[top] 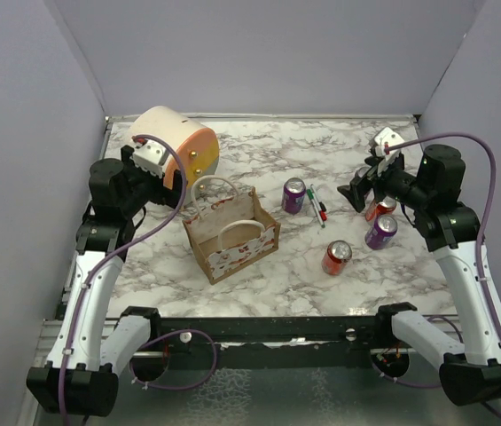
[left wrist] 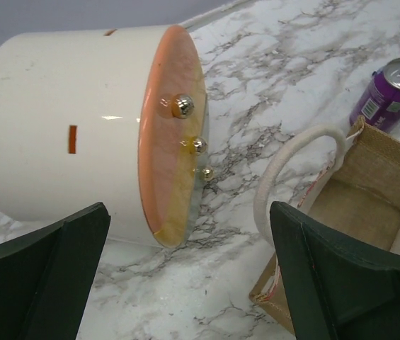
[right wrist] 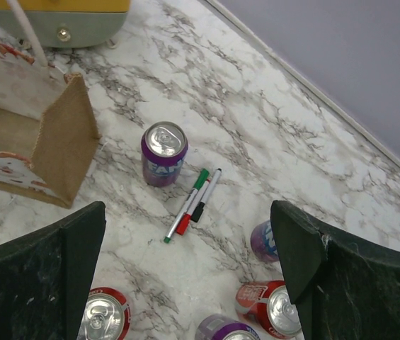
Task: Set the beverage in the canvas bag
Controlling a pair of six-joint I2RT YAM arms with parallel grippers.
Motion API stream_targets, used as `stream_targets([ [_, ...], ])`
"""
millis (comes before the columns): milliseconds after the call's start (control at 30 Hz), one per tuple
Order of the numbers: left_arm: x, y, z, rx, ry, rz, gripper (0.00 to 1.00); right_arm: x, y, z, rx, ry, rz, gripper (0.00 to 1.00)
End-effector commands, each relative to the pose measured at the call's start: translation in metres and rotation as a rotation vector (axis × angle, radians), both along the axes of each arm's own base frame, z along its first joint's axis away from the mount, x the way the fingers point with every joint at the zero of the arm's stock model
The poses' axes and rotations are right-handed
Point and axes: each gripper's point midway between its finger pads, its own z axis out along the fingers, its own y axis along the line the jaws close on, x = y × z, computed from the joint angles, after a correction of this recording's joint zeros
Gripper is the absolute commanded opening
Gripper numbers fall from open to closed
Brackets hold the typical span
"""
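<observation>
The canvas bag stands open-topped left of the table's middle, cream handles up; it also shows in the left wrist view and the right wrist view. Several beverage cans stand upright: a purple one just right of the bag, a red one nearer the front, and two purple ones and a red one at the right. My left gripper hangs open above bare marble between the bag and a cylinder, holding nothing. My right gripper hovers open and empty over the cans.
A large cream-and-orange cylinder lies on its side at the back left, close to the bag. Loose markers lie between the purple can and the right-hand cans. Grey walls enclose the table's back and sides.
</observation>
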Motion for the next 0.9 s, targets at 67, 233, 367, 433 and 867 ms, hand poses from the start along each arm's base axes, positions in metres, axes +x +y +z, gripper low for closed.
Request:
stream_targets([
  [67,0.0,-0.032,-0.033,0.001,0.136,-0.196,0.97,-0.007,0.012,0.005,0.007,0.003,0.1,0.99],
  [233,-0.001,-0.05,-0.06,0.013,0.246,-0.299,0.86,-0.006,0.014,0.0,0.014,0.016,0.105,1.0],
  [367,0.005,-0.061,-0.074,0.038,0.291,-0.332,0.65,-0.007,0.014,-0.002,0.017,0.02,0.108,0.99],
  [433,0.007,-0.068,-0.077,0.059,0.299,-0.356,0.51,-0.006,0.013,-0.003,0.013,0.023,0.101,0.99],
  [867,0.017,-0.123,-0.105,0.304,0.389,-0.704,0.17,0.0,0.018,-0.046,-0.014,0.08,0.146,1.0],
])
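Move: About 10 cm to the left hand's right, 2 cm ahead and 12 cm below is the canvas bag's far handle; the bag's middle lies some 15 cm right, 4 cm back and 22 cm down, the white drum about 15 cm ahead, 2 cm left and 18 cm down. From the right hand, the upright purple can by the pens is roughly 10 cm ahead, 13 cm left and 25 cm down, the pens 6 cm to its right. Dropping steeply while going right, then sweeping on right, the left hand travels about 11 cm each way to the bag's far handle, tipping its fingers down and turning some 30 degrees clockwise as they close around the rope. The right hand stays open, edges slightly left, then sinks some 4 cm towards the upright purple can. ##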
